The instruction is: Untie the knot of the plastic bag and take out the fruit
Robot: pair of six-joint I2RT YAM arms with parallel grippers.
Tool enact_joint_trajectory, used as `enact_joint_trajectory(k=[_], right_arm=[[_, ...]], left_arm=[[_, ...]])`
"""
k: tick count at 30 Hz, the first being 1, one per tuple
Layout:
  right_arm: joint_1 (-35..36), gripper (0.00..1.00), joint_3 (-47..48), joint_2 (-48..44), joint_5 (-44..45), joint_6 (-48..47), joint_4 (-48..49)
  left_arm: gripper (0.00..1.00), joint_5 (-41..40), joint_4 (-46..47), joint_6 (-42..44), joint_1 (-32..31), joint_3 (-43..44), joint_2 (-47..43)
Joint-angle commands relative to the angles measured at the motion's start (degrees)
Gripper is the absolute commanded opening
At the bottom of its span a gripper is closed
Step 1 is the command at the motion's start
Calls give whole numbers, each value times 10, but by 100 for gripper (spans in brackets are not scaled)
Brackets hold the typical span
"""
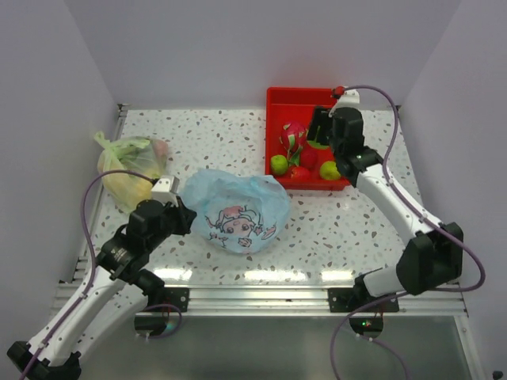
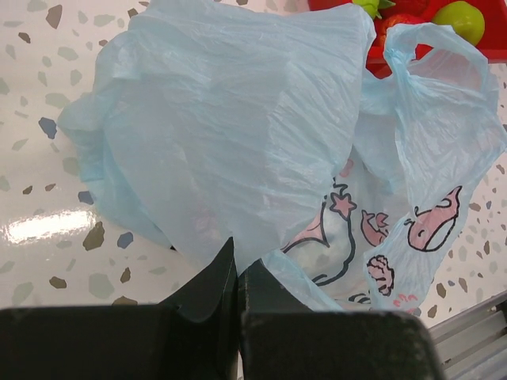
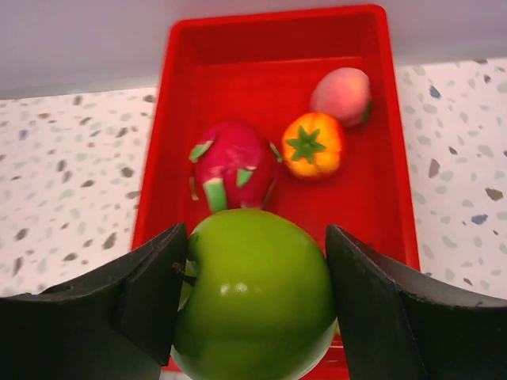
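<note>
The light blue plastic bag (image 1: 238,210) (image 2: 238,119) lies crumpled at the table's middle, cartoon print facing up. My left gripper (image 1: 187,215) (image 2: 237,267) is shut on its near edge. One handle loop (image 2: 396,55) hangs loose; the knot does not show. My right gripper (image 1: 321,136) (image 3: 257,237) is over the red tray (image 1: 285,99) (image 3: 261,79), shut on a green round fruit (image 3: 257,293). In the tray lie a pink dragon fruit (image 1: 293,138) (image 3: 234,162), an orange fruit (image 3: 311,145), a peach (image 3: 341,91) and two green fruits (image 1: 279,164) (image 1: 329,169).
A yellow-green bag (image 1: 131,166) with yellow fruit inside sits at the far left, just beyond my left arm. White walls close in the table on three sides. A metal rail (image 1: 253,297) runs along the near edge.
</note>
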Motion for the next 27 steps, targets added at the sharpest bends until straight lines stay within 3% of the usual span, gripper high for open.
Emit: enact_joint_trajectory(k=[1, 4, 7, 11, 12, 13, 22, 27], right_arm=[[-48, 18, 45, 74, 18, 32, -12], [-75, 21, 95, 147, 15, 37, -23], [-91, 31, 176, 215, 19, 46, -70], [-100, 70, 210, 259, 17, 55, -100], [-100, 90, 213, 262, 18, 56, -106], [-100, 96, 219, 260, 15, 58, -118], [-100, 99, 181, 154, -19, 62, -156], [-100, 99, 148, 18, -57, 61, -186]], left_arm=[[0, 5, 19, -4, 2, -6, -9], [0, 4, 19, -6, 2, -7, -16], [0, 1, 19, -6, 2, -7, -21], [0, -2, 19, -7, 2, -7, -27], [0, -3, 19, -7, 2, -7, -30], [0, -3, 19, -8, 2, -7, -32], [0, -26, 12, -19, 2, -4, -49], [0, -76, -27, -47, 2, 17, -72]])
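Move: Ahead of the right hand, which already holds a green apple, the free spot in the red tray lies about 9 cm farther out, 6 cm to its right and some 21 cm down. The dragon fruit stands 11 cm left of that spot, the orange pepper 4 cm beyond and 2 cm left of it, and the green pear 10 cm nearer and 1 cm right of it. From the left hand the spot is roughly 32 cm ahead and 43 cm to the right. Swooping down about 11 cm, forward some 9 and right 6, the right hand carries the apple into the tray, tipping its fingers down and turning a little clockwise, then opens wide and lets go. It draws off empty, up and back. The left hand, still pinching the bag's edge, rises about 2 cm and drifts left. ##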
